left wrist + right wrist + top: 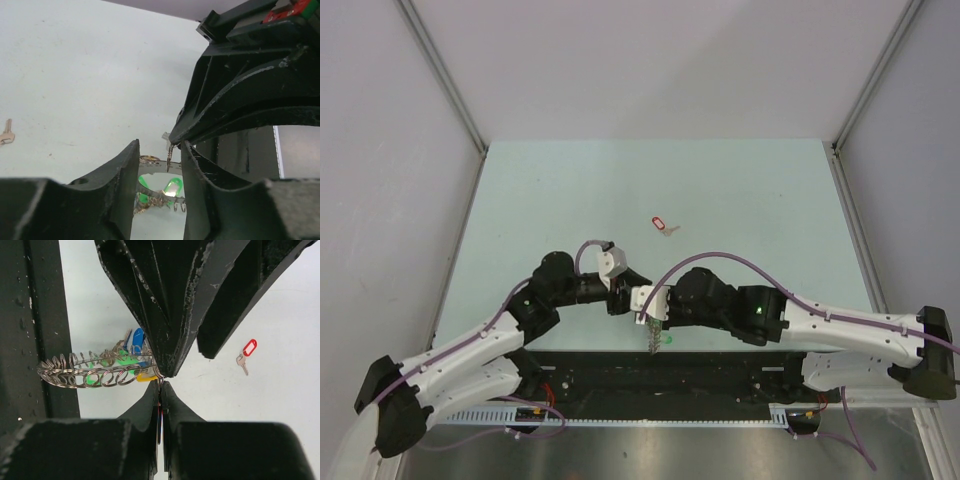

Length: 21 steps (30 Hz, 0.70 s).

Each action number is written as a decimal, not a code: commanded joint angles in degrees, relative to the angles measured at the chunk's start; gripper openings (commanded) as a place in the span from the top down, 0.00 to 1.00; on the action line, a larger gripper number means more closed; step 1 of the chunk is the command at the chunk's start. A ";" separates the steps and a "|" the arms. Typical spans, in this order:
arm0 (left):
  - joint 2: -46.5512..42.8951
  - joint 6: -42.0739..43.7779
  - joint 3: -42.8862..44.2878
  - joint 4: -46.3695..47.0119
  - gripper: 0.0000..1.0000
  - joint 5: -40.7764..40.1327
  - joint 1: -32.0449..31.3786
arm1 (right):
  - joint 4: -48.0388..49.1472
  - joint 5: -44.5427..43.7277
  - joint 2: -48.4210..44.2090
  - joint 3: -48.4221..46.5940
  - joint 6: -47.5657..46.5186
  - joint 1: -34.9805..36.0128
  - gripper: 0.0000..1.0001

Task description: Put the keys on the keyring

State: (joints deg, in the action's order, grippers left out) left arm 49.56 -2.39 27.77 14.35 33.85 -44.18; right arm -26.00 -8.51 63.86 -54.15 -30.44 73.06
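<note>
The keyring (90, 371), a grey metal hoop strung with many small split loops and green and blue tags, hangs from my right gripper (161, 385), which is shut on its edge. In the top view the keyring (654, 340) dangles just above the table's near edge, below the right gripper (646, 300). My left gripper (160, 146) is open and straddles the hoop (155, 167) right at the right gripper's tips, with a green tag (172, 187) below. A silver key with a red tag (663, 226) lies alone on the table; it also shows in the right wrist view (247, 351).
The pale green table (570, 190) is walled by grey panels on three sides. A black rail (650, 385) runs along the near edge under both arms. The two grippers meet tip to tip at the middle front.
</note>
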 commanded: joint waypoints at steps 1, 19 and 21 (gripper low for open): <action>0.53 2.04 2.99 -1.51 0.59 3.24 0.15 | 1.57 -0.45 0.04 -3.77 -1.29 0.33 1.00; 2.74 3.10 3.44 -2.24 1.00 1.58 -0.64 | 0.25 -0.54 -0.05 -4.21 -1.21 0.51 1.00; 0.20 2.40 2.04 -0.73 0.99 -1.30 -0.64 | -0.36 -1.41 0.22 -4.03 -0.94 0.68 1.00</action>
State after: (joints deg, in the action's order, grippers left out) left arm 53.60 0.47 29.65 9.50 36.01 -44.80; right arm -27.05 -8.93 64.23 -54.94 -31.55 73.08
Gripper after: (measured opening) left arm 0.011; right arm 0.020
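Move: At the right fingertips, the small metal ring that the left hand goes for sits about 2 cm below the left hand, about 1 cm to its right and level fore and aft; the right hand already holds it. The big keyring's middle hangs some 6 cm below the left hand and about 3 cm back, 1 cm to the right. The loose red-tagged key lies roughly 25 cm ahead, 5 cm right and 18 cm lower. Sinking about 2.5 cm almost straight down beside the right fingertips, the left hand tilts its tips some 5 degrees lower and brings its half-open fingers over the small ring, then shuts them fully on its edge only once the descent is over. The right hand stays in place, fingers shut, still holding the ring up for it. ##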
